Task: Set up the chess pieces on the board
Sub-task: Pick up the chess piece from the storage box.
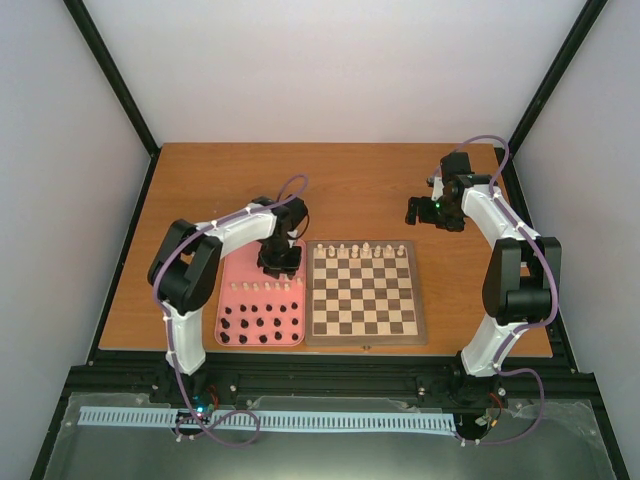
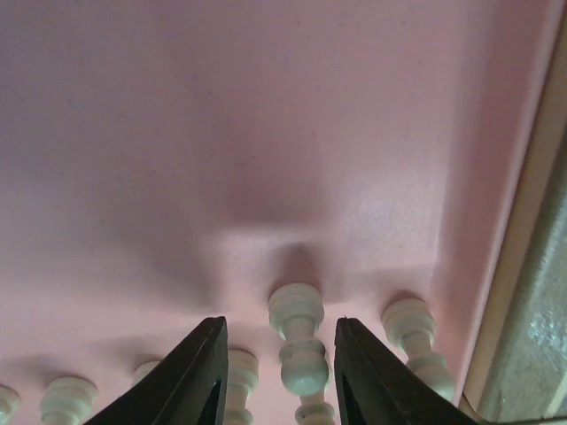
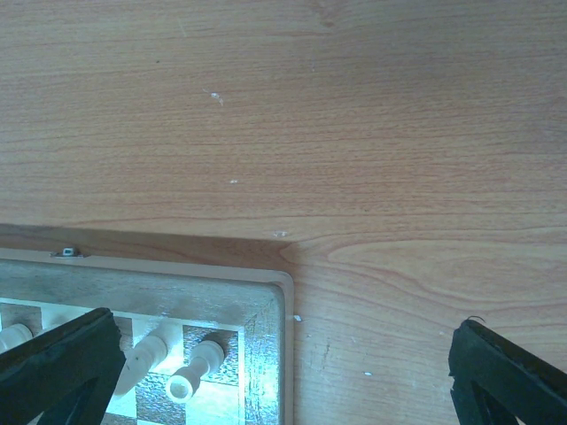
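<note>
My left gripper hangs low over the far end of the pink tray. Its jaws stand open on either side of one upright cream-white pawn, with a gap on both sides. More white pawns stand beside it in a row. The board lies right of the tray, with several white chess pieces along its far row. My right gripper hovers wide open and empty beyond the board's far right corner, where a white rook stands.
Several black pieces fill the near half of the pink tray. The tray's raised right rim runs close beside the left fingers. Bare wooden table lies under the right gripper. Black frame posts stand at the table's back corners.
</note>
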You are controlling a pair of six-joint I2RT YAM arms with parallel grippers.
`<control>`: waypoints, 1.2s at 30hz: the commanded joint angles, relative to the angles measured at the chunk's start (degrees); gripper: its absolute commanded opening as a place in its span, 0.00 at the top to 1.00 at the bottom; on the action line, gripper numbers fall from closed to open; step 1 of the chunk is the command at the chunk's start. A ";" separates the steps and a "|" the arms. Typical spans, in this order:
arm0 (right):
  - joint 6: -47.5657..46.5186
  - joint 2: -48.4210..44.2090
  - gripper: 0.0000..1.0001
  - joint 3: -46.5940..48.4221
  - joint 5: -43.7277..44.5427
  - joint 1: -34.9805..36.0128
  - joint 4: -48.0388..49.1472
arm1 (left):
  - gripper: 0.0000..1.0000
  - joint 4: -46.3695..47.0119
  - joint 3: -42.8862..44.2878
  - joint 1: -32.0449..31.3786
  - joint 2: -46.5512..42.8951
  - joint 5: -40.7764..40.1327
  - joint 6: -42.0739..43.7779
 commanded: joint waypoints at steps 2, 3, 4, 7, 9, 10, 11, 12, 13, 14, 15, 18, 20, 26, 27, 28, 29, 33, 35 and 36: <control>-0.55 0.02 0.00 0.05 0.00 -0.43 0.18 | 0.66 1.51 0.97 0.35 1.59 0.82 -0.14; -0.55 -0.05 0.00 0.01 -0.01 -0.43 0.22 | 0.66 1.50 1.08 0.30 1.79 0.81 -0.13; -0.59 0.02 0.00 -0.02 0.04 -0.43 0.21 | 0.67 1.51 1.29 0.29 1.98 0.83 -0.13; -0.47 0.00 0.00 -0.13 0.01 -0.43 0.24 | 0.70 1.27 2.09 0.28 2.32 0.64 -0.13; -0.48 0.03 0.00 -0.12 0.00 -0.43 0.24 | 0.73 1.11 2.57 0.29 2.47 0.45 -0.18; -0.46 0.07 0.00 -0.09 -0.03 -0.43 0.24 | 0.75 0.99 2.72 0.28 2.56 0.38 -0.06; -0.47 0.04 0.00 -0.04 -0.11 -0.39 0.24 | 0.76 0.87 2.81 0.28 2.61 0.35 -0.05; -0.46 0.02 0.00 -0.03 -0.08 -0.43 0.24 | 0.78 0.83 2.91 0.28 2.70 0.31 0.03; -0.46 0.02 0.00 -0.07 -0.06 -0.43 0.24 | 0.81 0.78 2.97 0.33 2.75 0.34 0.11; -0.50 0.02 0.00 -0.04 -0.09 -0.42 0.31 | 0.84 0.73 3.04 0.29 2.71 0.30 0.17; -0.45 0.09 0.00 -0.02 -0.08 -0.44 0.32 | 0.86 0.64 3.08 0.29 2.75 0.29 0.17; -0.37 0.16 0.00 -0.01 -0.23 -0.43 0.33 | 0.87 0.47 3.22 0.29 2.84 0.28 0.22; -0.37 0.15 0.00 0.06 -0.29 -0.43 0.33 | 0.87 0.05 3.43 0.31 2.69 0.28 0.30; -0.37 0.25 0.00 -0.03 -0.18 -0.43 0.42 | 0.87 -3.85 7.18 0.24 0.99 0.03 1.29; -0.38 0.20 0.00 -0.10 -0.19 -0.43 0.46 | 0.87 -4.44 8.06 0.16 0.64 0.37 1.47; -0.37 0.24 0.00 -0.18 -0.17 -0.43 0.50 | 0.86 -5.13 9.19 -0.01 0.31 0.68 1.57; -0.37 0.28 0.00 -0.07 -0.16 -0.43 0.50 | 0.87 -5.91 10.44 -0.36 0.11 0.77 1.62; -0.41 0.28 0.00 0.01 -0.05 -0.42 0.37 | 0.86 -7.98 14.63 -1.97 0.25 1.82 1.35; -0.41 0.21 0.00 0.06 0.01 -0.43 0.33 | 0.86 -8.01 15.66 -3.06 0.78 2.71 0.92; -0.41 0.20 0.00 0.04 -0.01 -0.40 0.33 | 0.86 -7.93 16.00 -3.58 1.14 3.13 0.73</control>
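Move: The white pawn that the left hand is after already stands between its half-open fingertips in the storage box, its middle about 1 cm below the hand point. Neighbouring pawns are close: one 3 cm to the right and 1 cm back, one 2 cm straight behind, and another 2 cm left and 2 cm back. From the idle right hand the wanted pawn lies some 33 cm left, 13 cm back and 9 cm down. The left fingers close around the upright white pawn and pinch it from left and right while the hand settles down about 1 cm. Still gripping, the hand then lifts roughly 5 cm from its lowest point, gathering speed, and swings about 3 cm forward and 3 cm right towards the chessboard, pointing almost straight down. ##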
